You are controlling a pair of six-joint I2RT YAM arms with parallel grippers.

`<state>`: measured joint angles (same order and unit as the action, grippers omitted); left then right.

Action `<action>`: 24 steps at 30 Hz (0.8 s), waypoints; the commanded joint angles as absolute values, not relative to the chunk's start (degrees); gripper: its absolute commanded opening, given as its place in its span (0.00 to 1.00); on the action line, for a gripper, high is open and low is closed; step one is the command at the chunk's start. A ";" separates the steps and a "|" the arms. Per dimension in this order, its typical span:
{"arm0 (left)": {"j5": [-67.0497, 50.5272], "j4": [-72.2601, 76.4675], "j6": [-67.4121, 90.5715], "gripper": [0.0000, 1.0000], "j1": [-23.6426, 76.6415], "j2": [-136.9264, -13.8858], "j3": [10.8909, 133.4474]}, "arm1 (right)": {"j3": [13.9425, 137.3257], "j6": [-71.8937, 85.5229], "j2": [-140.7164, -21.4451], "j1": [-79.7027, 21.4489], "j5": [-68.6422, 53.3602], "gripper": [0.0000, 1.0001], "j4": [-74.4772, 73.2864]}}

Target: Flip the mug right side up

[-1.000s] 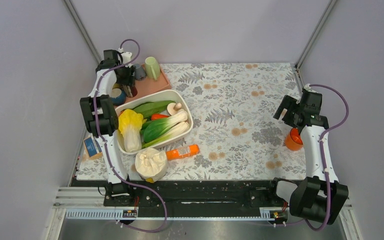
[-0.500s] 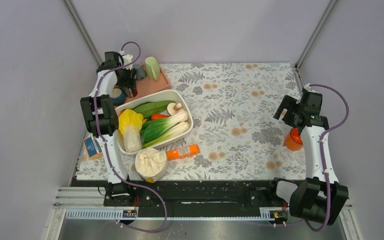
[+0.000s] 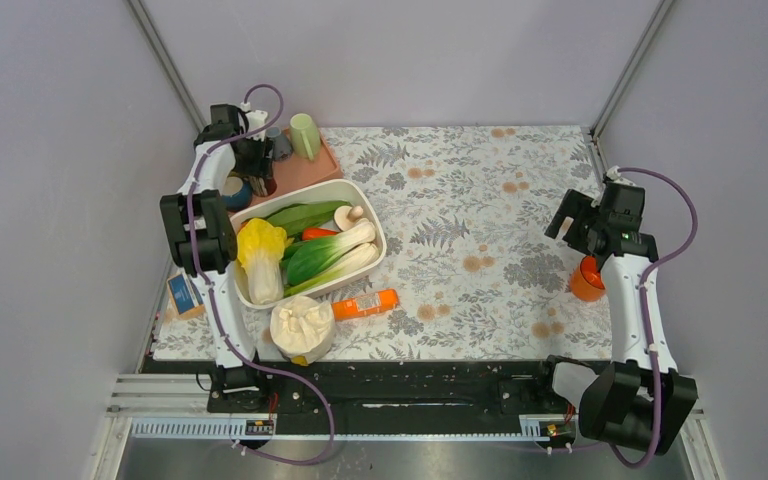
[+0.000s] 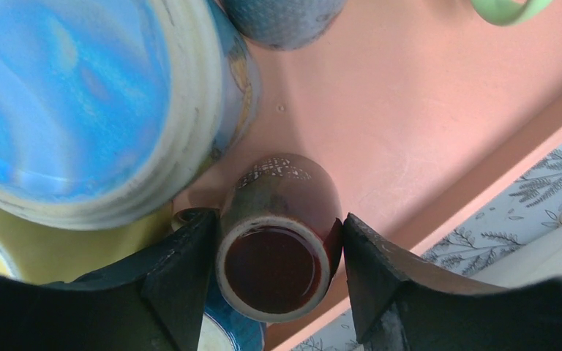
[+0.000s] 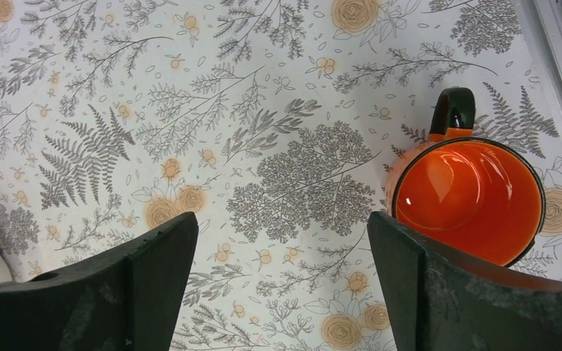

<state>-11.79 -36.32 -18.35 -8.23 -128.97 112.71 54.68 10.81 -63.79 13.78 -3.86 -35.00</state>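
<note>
A small brown mug (image 4: 278, 212) sits on the pink tray (image 4: 424, 124) at the table's back left, also seen as a dark mug (image 3: 263, 183) from above. The end facing the wrist camera is a pale ring round a glossy dark disc, and its handle pokes out by the left finger. My left gripper (image 4: 278, 256) reaches down over it, with a black finger pressed against each side of the mug. My right gripper (image 5: 282, 263) hangs open over the flowered mat at the right, holding nothing.
A big blue bowl (image 4: 80, 102), a grey-blue cup (image 4: 282, 18) and a green cup (image 3: 305, 134) crowd the tray. A white basin (image 3: 360, 190) of vegetables lies just in front. An orange bottle (image 3: 365, 303) and white bag (image 3: 301, 328) lie nearer. An upright orange mug (image 5: 468, 199) stands beside the right gripper.
The left gripper has barely moved over the tray. The right arm has barely moved.
</note>
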 commanded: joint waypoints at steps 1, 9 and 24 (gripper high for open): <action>-14.35 -34.93 -16.12 0.00 -8.05 -122.52 111.21 | 55.75 11.18 -61.60 11.39 -5.62 0.95 -34.38; -17.17 -32.96 -11.96 0.00 -7.90 -119.36 109.43 | 55.34 14.50 -63.30 0.85 -5.61 0.95 -29.97; -16.85 -30.15 -10.27 0.00 -7.66 -116.40 107.82 | 61.18 17.01 -70.09 -17.55 -2.93 0.95 -25.14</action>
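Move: The upside-down maroon mug is already in the left fingers, its middle only about 2 cm below the hand point. Around it, at like height, the teal mug sits some 7 cm left and 4 cm back, the light-blue mug 5 cm left and 7 cm ahead, and the grey mug 4 cm right and 10 cm ahead. From the empty right hand, the maroon mug lies roughly 68 cm left, 23 cm ahead and 10 cm lower; the orange mug is about 8 cm right, 4 cm back and 12 cm below. Sweeping left by about 16 cm at nearly constant height, the right hand leaves the orange mug and heads towards the left hand, fingers still wide open and turning some 25 degrees counter-clockwise. The left hand keeps its pinch on the maroon mug and raises it about 4 cm while easing right and slightly back, clear of the light-blue mug, then sinks a centimetre. ##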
